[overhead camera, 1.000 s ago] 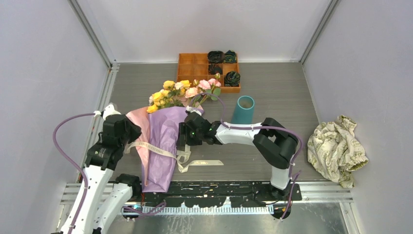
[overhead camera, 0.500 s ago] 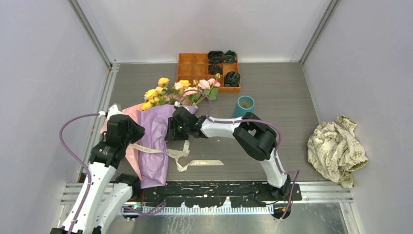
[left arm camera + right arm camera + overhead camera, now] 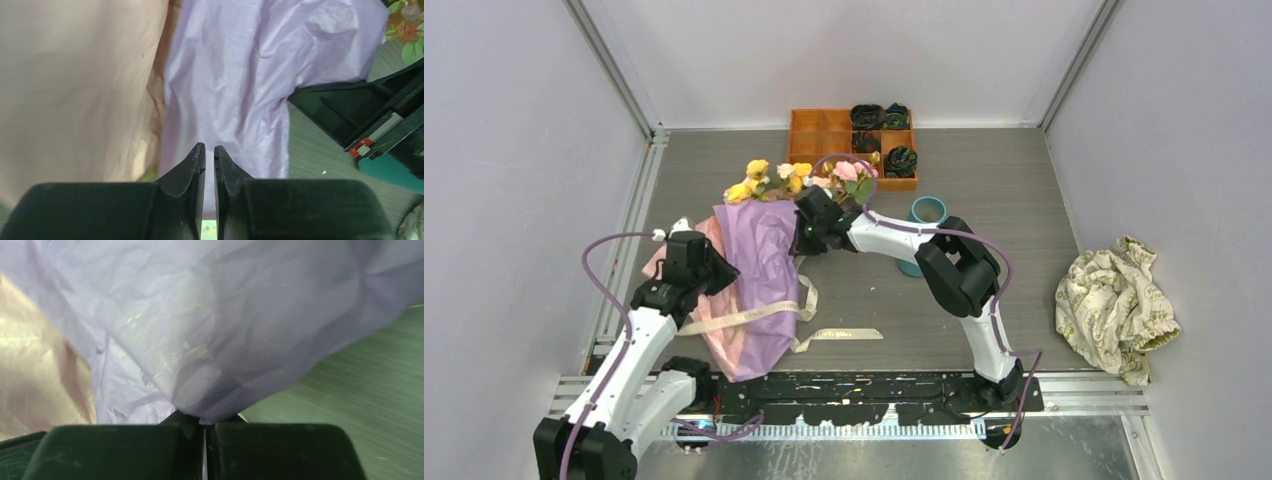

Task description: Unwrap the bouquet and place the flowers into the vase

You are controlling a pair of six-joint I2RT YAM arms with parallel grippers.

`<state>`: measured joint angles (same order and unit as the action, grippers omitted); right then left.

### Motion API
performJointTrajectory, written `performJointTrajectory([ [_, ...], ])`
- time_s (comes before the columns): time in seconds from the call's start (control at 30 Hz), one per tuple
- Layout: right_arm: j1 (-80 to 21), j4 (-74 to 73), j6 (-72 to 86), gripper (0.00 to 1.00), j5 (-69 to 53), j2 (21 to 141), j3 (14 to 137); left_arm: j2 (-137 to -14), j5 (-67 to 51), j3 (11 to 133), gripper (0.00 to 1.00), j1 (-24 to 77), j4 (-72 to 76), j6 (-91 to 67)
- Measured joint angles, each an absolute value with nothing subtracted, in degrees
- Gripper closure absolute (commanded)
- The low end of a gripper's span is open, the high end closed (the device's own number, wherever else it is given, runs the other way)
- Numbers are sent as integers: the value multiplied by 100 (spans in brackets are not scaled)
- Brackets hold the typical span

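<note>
The bouquet lies left of centre, its purple paper [image 3: 764, 265] spread open with the pink lining [image 3: 724, 340] showing. The flowers [image 3: 794, 180] poke out at the far end. My right gripper [image 3: 808, 230] is at the wrapper's upper right corner, shut on the purple paper [image 3: 210, 340], which comes straight out of its jaws [image 3: 204, 421]. My left gripper [image 3: 714, 270] hovers over the wrapper's left side. Its jaws [image 3: 210, 146] stand almost together with a thin slit and nothing clearly pinched. The cream ribbon [image 3: 744, 315] trails across the paper. The teal vase [image 3: 927, 210] stands behind the right arm, partly hidden.
An orange compartment tray [image 3: 824, 135] with dark rosettes [image 3: 901, 160] sits at the back. A crumpled beige patterned cloth [image 3: 1114, 305] lies at the right. A loose ribbon piece [image 3: 844, 334] rests near the front edge. Grey walls close in on both sides.
My right gripper moved further back along the wrapper's right edge to its far right corner and shut on the purple paper. The bouquet shifted, its flowers further back. My left gripper moved slightly right.
</note>
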<state>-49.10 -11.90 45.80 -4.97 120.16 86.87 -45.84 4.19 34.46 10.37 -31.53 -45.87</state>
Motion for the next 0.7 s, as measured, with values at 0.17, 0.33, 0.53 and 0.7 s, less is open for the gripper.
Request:
performJointTrajectory([
  [0.17, -4556, -1695, 4252, 99, -172, 12014, 8744, -4998, 213, 3352, 88, 1037, -2838, -4615],
  [0.33, -4283, -2276, 3931, 73, 316, 11942, 8766, -5330, 30, 3301, 89, 1037, -2589, -4624],
  [0.53, -4150, -2746, 3577, 50, 808, 11662, 8691, -5507, -58, 3284, 89, 1037, -2460, -4626],
  [0.7, -4252, -2825, 3273, 47, 1208, 10895, 8326, -5516, -71, 3284, 89, 1037, -2397, -4626],
])
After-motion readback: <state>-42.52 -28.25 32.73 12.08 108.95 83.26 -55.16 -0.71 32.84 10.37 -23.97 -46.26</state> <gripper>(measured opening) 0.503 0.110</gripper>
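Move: The right fingers hold the purple sheet's edge; the bare table it is drawn towards lies about 13 cm right, 4 cm ahead and 4 cm lower. The vase stands some 25 cm right, 1 cm nearer the base; the flower heads are 16 cm ahead, 3 cm left; the ribbon loop is 9 cm back, 2 cm right. From the left hand, the pink sheet lies 2 cm back, 6 cm left, 8 cm below. Swing the right gripper about 13 cm to the right towards the vase and a little forward, dragging the pinched purple sheet with it and rolling the wrist some 20 degrees, left side down. Part-way through, open to let the sheet go, then lift off. Meanwhile lower the nearly shut left gripper about 3 cm towards the wrapping, easing right and forward. ##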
